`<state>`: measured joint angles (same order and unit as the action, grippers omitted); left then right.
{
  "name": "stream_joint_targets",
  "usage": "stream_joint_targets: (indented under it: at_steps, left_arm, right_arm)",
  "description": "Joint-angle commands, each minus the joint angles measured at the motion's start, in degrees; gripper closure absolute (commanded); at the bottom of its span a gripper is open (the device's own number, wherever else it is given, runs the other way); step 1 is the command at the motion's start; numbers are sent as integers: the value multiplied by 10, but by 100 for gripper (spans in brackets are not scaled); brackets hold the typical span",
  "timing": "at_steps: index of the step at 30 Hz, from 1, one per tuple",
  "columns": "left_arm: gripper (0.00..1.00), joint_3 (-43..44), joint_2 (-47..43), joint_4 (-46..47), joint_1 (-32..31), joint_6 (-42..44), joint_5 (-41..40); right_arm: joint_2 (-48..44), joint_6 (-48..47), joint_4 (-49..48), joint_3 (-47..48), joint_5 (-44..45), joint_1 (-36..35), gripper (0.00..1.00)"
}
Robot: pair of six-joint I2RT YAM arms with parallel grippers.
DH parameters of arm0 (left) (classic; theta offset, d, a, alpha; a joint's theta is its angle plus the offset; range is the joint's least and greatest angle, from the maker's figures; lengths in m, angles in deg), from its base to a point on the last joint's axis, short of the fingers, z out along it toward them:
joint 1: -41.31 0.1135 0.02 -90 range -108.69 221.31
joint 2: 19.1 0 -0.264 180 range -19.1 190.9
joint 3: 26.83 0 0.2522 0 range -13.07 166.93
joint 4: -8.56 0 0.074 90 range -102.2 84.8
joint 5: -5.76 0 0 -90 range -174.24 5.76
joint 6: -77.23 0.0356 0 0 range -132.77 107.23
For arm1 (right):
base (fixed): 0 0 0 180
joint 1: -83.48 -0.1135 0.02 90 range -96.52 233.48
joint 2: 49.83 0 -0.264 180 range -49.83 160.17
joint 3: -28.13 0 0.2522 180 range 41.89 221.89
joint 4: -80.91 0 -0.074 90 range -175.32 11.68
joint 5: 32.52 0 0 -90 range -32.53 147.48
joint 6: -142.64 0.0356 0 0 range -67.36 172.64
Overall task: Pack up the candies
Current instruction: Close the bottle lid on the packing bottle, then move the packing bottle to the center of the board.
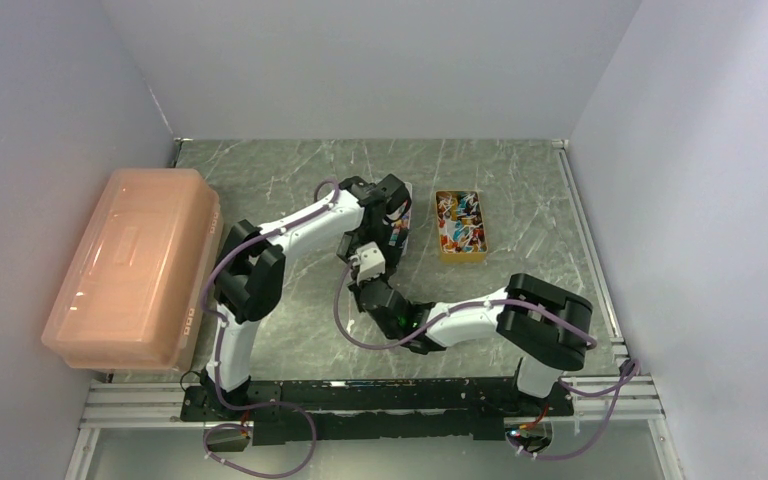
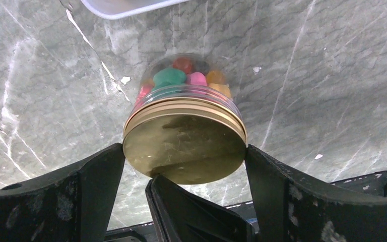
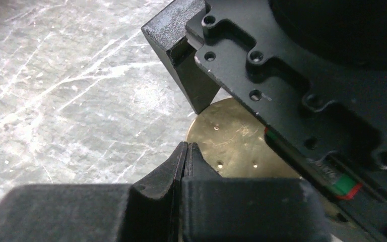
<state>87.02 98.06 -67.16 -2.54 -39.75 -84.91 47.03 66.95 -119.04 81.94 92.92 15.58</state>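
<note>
A clear jar with a gold lid (image 2: 191,146) stands on the marble table, with the candies (image 2: 170,77) showing pink, green, red and yellow through its wall. My left gripper (image 2: 184,150) straddles the lid from above, and its two widely spread fingers touch the rim on both sides. My right gripper (image 3: 186,148) is shut with nothing between its fingers, and its tips rest on the top of the lid (image 3: 232,146). In the top view both grippers meet mid-table, left gripper (image 1: 393,210) and right gripper (image 1: 380,250), and hide most of the jar.
A small yellow tray (image 1: 441,225) with several colourful sweets sits right of the grippers. A large pink lidded box (image 1: 135,265) fills the left side. A white container edge (image 2: 126,6) lies just beyond the jar.
</note>
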Motion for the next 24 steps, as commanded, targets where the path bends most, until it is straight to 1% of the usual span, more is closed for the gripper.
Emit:
stream_joint_targets:
  at_steps: [1, 11, 14, 21, 24]
  left_arm:
    - [7, 41, -4, -18, 6, 16, 8]
    - [7, 68, -1, -30, 10, 22, 8]
    - [7, 93, -3, -39, 11, 23, -12]
    - [7, 130, -23, -49, 12, 29, -28]
    - [7, 125, -43, -36, 12, 27, -38]
  right_arm:
    - [46, 55, 160, -22, -52, -1, 100]
    - [59, 80, 189, -8, -42, -1, 100]
    - [49, 79, 186, -8, -41, -1, 100]
    - [-20, 52, 167, -9, -57, -3, 100]
    - [-66, 44, 155, -19, -65, -8, 100]
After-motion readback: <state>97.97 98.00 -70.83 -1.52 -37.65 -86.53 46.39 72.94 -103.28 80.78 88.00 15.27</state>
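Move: The bottle lid, already on the packing bottle, sits right between the open left fingertips, perhaps 1 cm below the hand point. From the right hand's shut fingertips its middle is about 3 cm ahead and 2 cm to the right, roughly level. From the left hand, the tray of coloured candies is some 12 cm ahead and 4 cm right, the yellow candy box 12 cm ahead and 19 cm right, both about 5 cm lower. Right shut fingertips drop about 6 cm off the lid's near rim, then draw back-right; open left hand rises 5 cm. ##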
